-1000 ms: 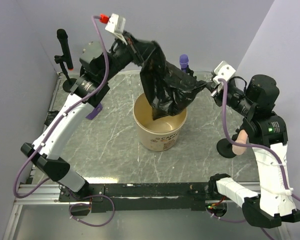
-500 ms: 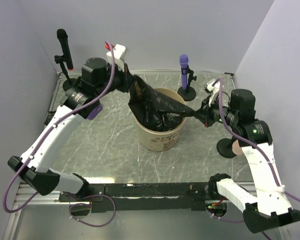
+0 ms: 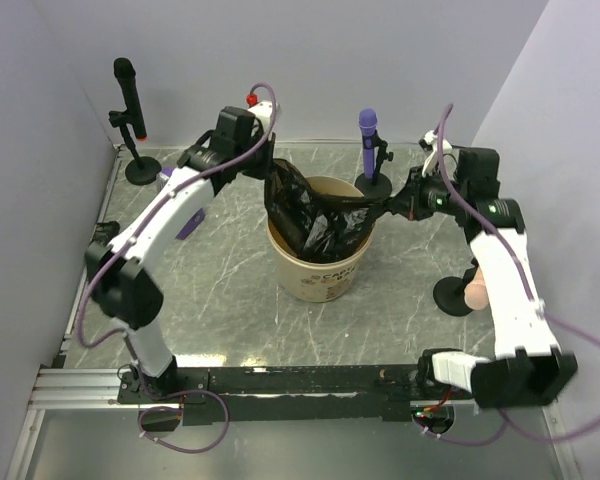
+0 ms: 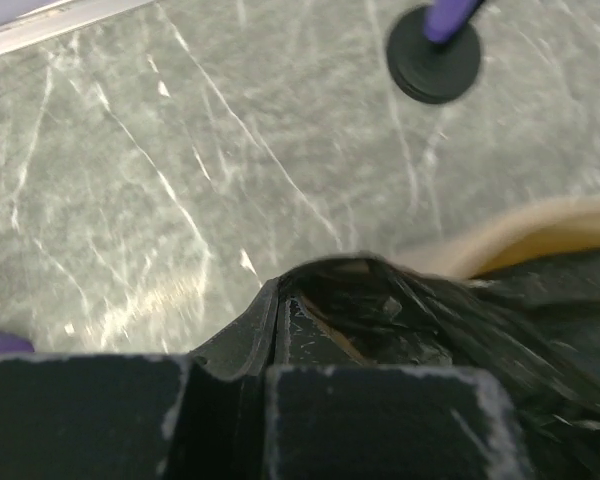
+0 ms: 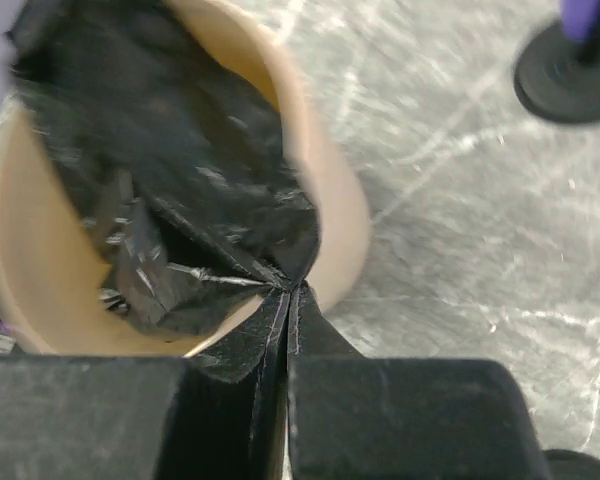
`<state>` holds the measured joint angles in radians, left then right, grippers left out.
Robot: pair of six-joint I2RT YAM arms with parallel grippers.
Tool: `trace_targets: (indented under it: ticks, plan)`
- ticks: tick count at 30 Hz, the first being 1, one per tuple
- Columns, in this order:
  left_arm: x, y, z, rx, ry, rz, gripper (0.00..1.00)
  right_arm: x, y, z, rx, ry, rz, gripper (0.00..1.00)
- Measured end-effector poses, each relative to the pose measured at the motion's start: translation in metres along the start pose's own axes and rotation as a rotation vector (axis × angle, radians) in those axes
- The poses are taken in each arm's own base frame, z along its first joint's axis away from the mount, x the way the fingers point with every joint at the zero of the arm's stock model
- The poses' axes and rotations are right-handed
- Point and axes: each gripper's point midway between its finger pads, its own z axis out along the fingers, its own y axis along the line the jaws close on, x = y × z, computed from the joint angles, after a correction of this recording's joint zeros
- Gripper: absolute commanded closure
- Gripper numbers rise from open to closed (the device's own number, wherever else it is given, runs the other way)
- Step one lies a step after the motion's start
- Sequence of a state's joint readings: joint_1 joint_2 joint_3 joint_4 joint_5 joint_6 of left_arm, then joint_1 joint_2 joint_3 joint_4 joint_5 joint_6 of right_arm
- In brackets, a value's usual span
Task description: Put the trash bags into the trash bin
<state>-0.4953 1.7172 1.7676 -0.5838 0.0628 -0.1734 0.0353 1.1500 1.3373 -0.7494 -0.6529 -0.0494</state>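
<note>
A glossy black trash bag [image 3: 315, 215] hangs into the tan trash bin [image 3: 318, 275] at the table's middle, stretched across its mouth. My left gripper [image 3: 268, 172] is shut on the bag's far-left edge, just outside the rim. On the right, my right gripper [image 3: 388, 208] is shut on the opposite edge at the rim. The right wrist view has the bag [image 5: 180, 180] bunched inside the bin [image 5: 330, 190], its corner pinched at the gripper [image 5: 292, 290]. In the left wrist view the film [image 4: 450, 320] is drawn from the gripper [image 4: 280, 300] over the bin's rim [image 4: 510, 235].
A black microphone on a stand [image 3: 130, 105] is at the back left. A purple microphone [image 3: 368, 135] on a round base stands just behind the bin. Another round stand base [image 3: 455, 297] lies to the right of the bin. Walls close in the left, back and right sides.
Both grippers came down with the bag. It was held high above the bin a second ago; now most of it lies inside, spread across the mouth.
</note>
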Motion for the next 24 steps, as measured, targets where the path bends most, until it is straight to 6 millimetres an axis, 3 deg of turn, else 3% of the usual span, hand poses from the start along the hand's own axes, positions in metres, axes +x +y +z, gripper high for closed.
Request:
trace_targets:
  ticks: [5,7,10,16,18,21,24]
  plan:
    - [-0.003,0.023,0.043,-0.032,0.052,-0.026,0.99,0.014,-0.047,0.031,0.048,0.078,0.141,1.0]
    - [-0.001,0.03,0.053,-0.029,0.075,-0.043,0.99,0.019,-0.055,0.039,0.056,0.098,0.184,1.0]
    - [0.022,0.038,0.057,-0.005,0.151,-0.08,0.99,0.022,-0.06,0.044,0.06,0.105,0.212,1.0]
    - [0.082,0.05,0.05,0.076,0.317,-0.192,0.99,0.046,-0.059,0.05,0.034,0.15,0.256,0.99]
    - [0.103,0.044,0.039,0.128,0.376,-0.228,0.99,0.056,-0.055,0.052,0.013,0.17,0.274,0.89]
    - [0.112,0.03,0.018,0.214,0.411,-0.257,0.99,0.065,-0.051,0.05,-0.002,0.196,0.29,0.69]
    - [0.104,0.034,-0.002,0.262,0.397,-0.262,0.88,0.066,-0.048,0.04,0.01,0.209,0.272,0.61]
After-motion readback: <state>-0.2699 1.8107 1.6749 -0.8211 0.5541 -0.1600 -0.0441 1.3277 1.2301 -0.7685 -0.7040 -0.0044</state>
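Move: Some 12 cm to the right of the left hand and 10 cm back lies the trash bin's middle, about 18 cm lower. A purple holder stands roughly 23 cm to that hand's left and 2 cm ahead. From the right hand, the bin is about 16 cm left, 2 cm ahead and 20 cm down, while the purple microphone stands about 24 cm ahead and 1 cm left, some 20 cm below. Stretching the trash bag across the bin, both hands swing forward about 5 cm and down. The still-shut left hand then draws back about 9 cm and some 4 cm left, outside the left rim, ending roughly 10 cm lower and tipped down 30 degrees. The right sinks about 9 cm at the right rim, easing back 3 cm and tipping down, then opens its fingers by a third. ##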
